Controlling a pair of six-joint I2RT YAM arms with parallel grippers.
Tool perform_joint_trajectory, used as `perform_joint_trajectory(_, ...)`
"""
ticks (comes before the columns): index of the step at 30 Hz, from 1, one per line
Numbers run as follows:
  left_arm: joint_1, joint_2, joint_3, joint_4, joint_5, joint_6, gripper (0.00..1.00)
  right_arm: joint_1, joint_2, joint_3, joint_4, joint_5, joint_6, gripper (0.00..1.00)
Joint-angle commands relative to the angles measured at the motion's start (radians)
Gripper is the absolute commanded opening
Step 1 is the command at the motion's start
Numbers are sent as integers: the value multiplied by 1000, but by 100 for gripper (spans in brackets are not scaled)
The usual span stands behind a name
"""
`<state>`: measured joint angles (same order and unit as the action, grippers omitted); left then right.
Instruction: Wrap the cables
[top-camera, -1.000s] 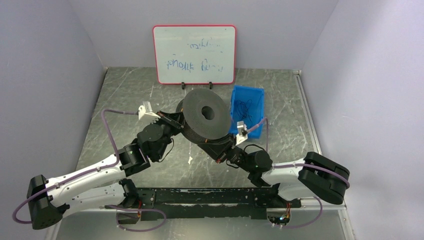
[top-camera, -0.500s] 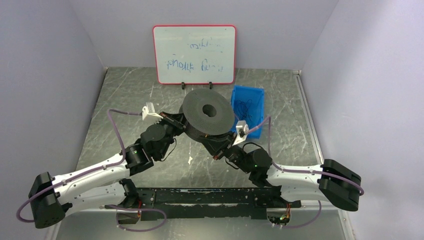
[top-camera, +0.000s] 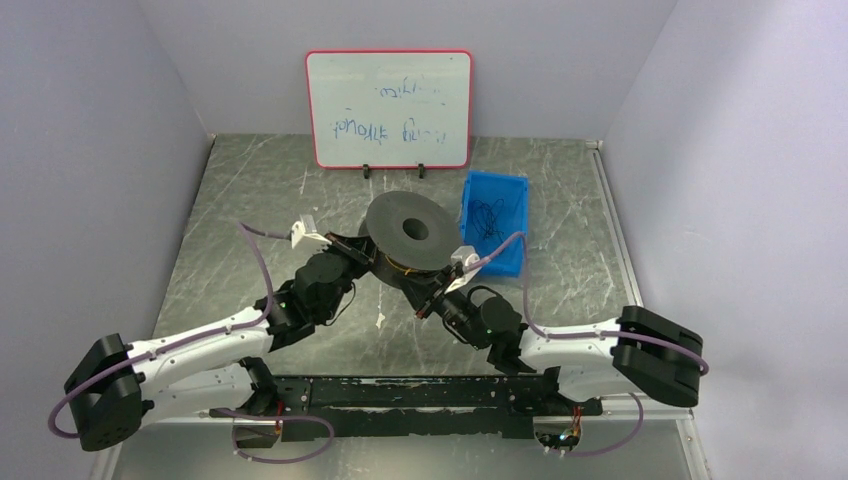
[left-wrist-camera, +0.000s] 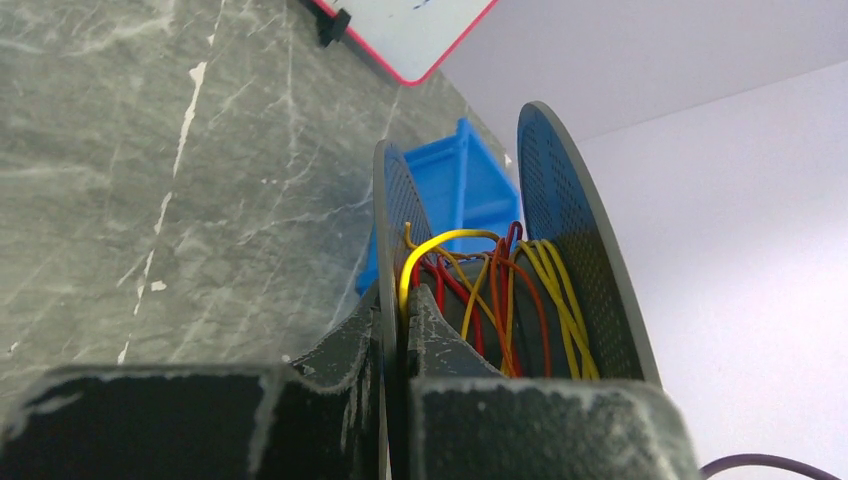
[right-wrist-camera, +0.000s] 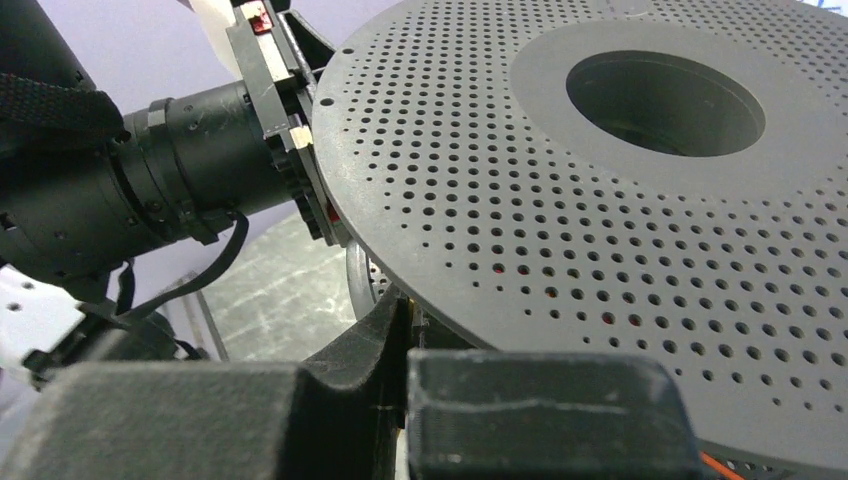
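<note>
A dark grey perforated spool (top-camera: 410, 230) lies nearly flat above the table's middle, held between both arms. Yellow, orange and red cables (left-wrist-camera: 540, 290) are wound loosely round its core between the two flanges. My left gripper (top-camera: 368, 258) is at the spool's left rim. In the left wrist view it (left-wrist-camera: 395, 295) is shut on the thin edge of one flange (left-wrist-camera: 392, 200), and a yellow strand loops just above its tip. My right gripper (top-camera: 425, 290) sits under the spool's near rim. In the right wrist view it (right-wrist-camera: 405, 300) is shut, with a sliver of yellow cable between its tips.
A blue bin (top-camera: 495, 215) holding thin dark wire stands right of the spool, close to its rim. A red-framed whiteboard (top-camera: 390, 108) leans against the back wall. Grey walls close off the left and right sides. The left arm's wrist (right-wrist-camera: 180, 170) is near the right gripper.
The spool has dropped lower and smaller in view. Both arms have lowered with it; both grippers stayed shut.
</note>
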<state>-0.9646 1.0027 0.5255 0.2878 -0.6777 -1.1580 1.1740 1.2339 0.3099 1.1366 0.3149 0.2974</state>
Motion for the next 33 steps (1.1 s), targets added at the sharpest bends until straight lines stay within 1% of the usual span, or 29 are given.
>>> perform_joint_trajectory(1, -85, 36, -56, 37, 447, 48, 7, 14, 58, 42, 77, -44, -77, 0)
perform_joint_trajectory(3, -85, 54, -87, 60, 460, 45, 7, 15, 83, 56, 48, -39, -106, 0)
perform_joint_trajectory(10, -85, 193, -188, 274, 541, 61, 7, 14, 166, 58, 52, -26, -116, 0)
perform_joint_trajectory(18, -85, 333, -218, 395, 567, 84, 7, 12, 250, 35, 64, 21, -113, 0)
perform_joint_trajectory(23, -85, 429, -211, 454, 624, 80, 7, 6, 311, 6, 141, 29, -97, 0)
perform_joint_trajectory(28, -85, 528, -208, 547, 677, 80, 7, -3, 354, -3, 179, 28, -77, 0)
perform_joint_trajectory(33, -85, 575, -203, 565, 701, 85, 7, -23, 382, -28, 225, 15, -55, 0)
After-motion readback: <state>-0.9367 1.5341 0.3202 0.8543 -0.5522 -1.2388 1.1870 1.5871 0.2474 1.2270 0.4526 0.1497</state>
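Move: Both hands hold the spool, its middle about 7 cm right, 2 ahead and 3 above the left hand, and some 10 cm ahead, 1 left and 3 above the right. The table spot it goes down to lies roughly 20 cm below both hands, 2 ahead and 10 right of the left one, 10 ahead and 1 right of the right. The blue box stands 14 ahead and 27 right of the left hand, 24 ahead and 18 right of the right. Straight down, both arms together lower the held spool towards the bare table left of the blue box, some 14 cm, quickly at first, then slowing and easing to the right. The left fingers keep pinching the lower flange's rim and tip down slightly; the right hand, fingers still shut on the yellow cable at the gap between the flanges, dips its fingertips about 25 degrees and edges forward. ##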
